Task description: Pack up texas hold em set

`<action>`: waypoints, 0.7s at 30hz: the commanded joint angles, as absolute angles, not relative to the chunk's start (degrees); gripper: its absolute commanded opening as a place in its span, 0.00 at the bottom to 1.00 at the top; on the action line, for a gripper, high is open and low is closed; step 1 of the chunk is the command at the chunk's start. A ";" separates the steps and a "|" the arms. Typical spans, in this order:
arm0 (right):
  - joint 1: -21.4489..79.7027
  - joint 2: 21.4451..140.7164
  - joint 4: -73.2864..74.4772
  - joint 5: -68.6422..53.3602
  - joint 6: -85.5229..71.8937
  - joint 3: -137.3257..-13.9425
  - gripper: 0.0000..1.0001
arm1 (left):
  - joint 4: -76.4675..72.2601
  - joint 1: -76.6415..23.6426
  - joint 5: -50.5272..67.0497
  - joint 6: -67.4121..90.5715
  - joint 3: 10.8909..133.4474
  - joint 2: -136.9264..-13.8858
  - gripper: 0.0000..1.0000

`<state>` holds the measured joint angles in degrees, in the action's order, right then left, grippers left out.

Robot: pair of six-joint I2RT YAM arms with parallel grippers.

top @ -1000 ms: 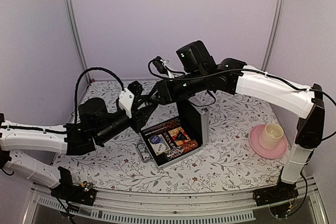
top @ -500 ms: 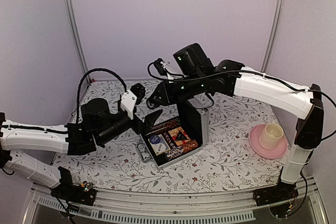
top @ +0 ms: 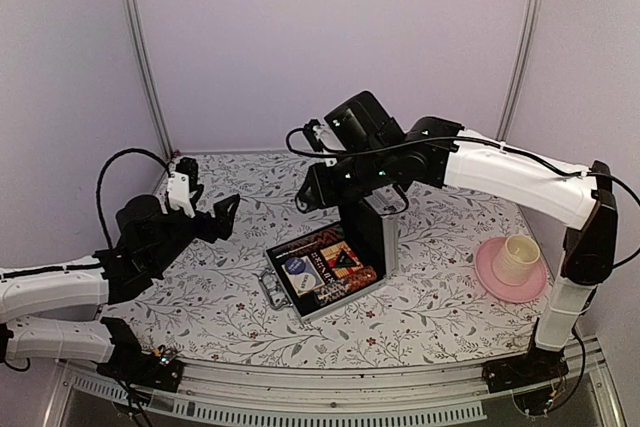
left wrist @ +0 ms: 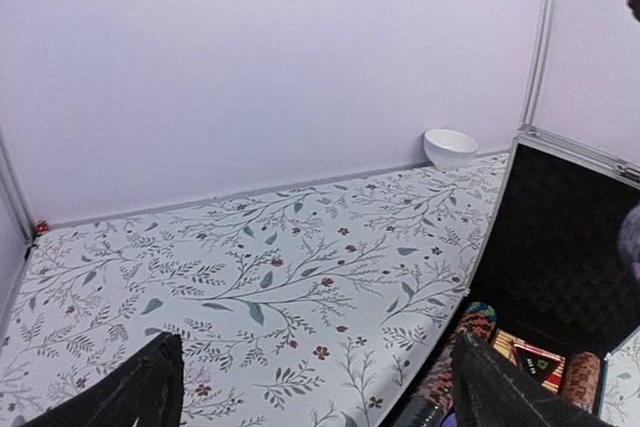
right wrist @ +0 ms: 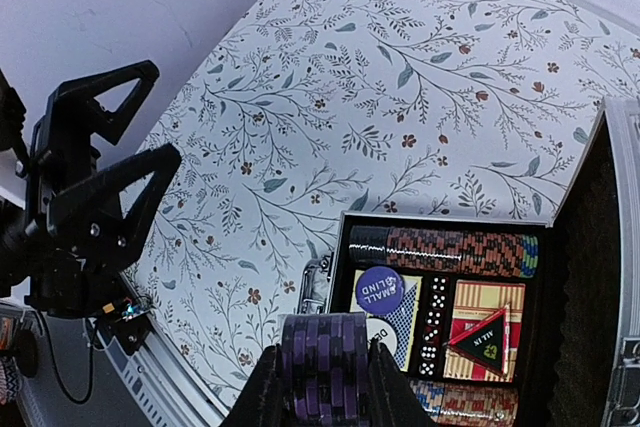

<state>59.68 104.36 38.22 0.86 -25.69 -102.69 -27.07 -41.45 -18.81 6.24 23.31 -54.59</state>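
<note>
The texas hold em set's silver briefcase (top: 330, 272) lies open mid-table with its black-lined lid (top: 365, 232) upright. Inside it are a row of red and black chips (right wrist: 455, 249), a purple "small blind" button (right wrist: 385, 288), dice (right wrist: 437, 320) and a red card deck (right wrist: 490, 312). My right gripper (right wrist: 324, 387) hangs above the case's near left corner, shut on a stack of purple chips (right wrist: 325, 359). My left gripper (top: 208, 199) is drawn back to the left of the case, open and empty. In the left wrist view, only tablecloth lies between its fingertips (left wrist: 150, 387).
A cream cup on a pink plate (top: 498, 282) sits at the right. A small white bowl (left wrist: 450, 147) rests by the back wall behind the case lid (left wrist: 560, 247). A metal latch (top: 271, 290) juts from the case's left side.
The left gripper opened and pulled back left, away from the right gripper. The right gripper closed on the purple chips and stayed over the case.
</note>
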 commanded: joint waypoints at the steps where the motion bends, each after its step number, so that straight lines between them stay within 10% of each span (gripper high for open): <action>1: 62.64 105.00 41.01 4.80 -28.31 -102.92 0.03 | -28.15 -37.42 -27.36 11.20 20.92 -53.09 0.93; 21: 71.72 114.57 45.65 9.36 -40.90 -97.80 0.03 | -39.73 -35.05 -25.43 6.45 11.17 -51.51 0.93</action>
<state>71.59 114.96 46.02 6.15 -37.41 -100.88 -38.37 -35.35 -26.24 6.87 11.29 -52.86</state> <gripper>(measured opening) 0.213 0.930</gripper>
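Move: The empty near-left slot of the case lies about 8 cm back from the right gripper, level with it sideways and some 23 cm below the held chip stack. Beside that slot, the near chip row is about 10 cm right and 4 cm back of the gripper; the dealer button is about 1 cm right and 3 cm back; the case handle is about 7 cm left and 3 cm back. From the left gripper the slot is roughly 16 cm right, 11 cm back and 20 cm below. Lower the right gripper about 12 cm while drawing it back some 9 cm, down towards the case's near-left slot, tipping the fingers more steeply downward and keeping the grip on the purple-black chip stack. Meanwhile take the empty, still open left gripper away to the left, about 7 cm and a little down, swinging it counter-clockwise. ##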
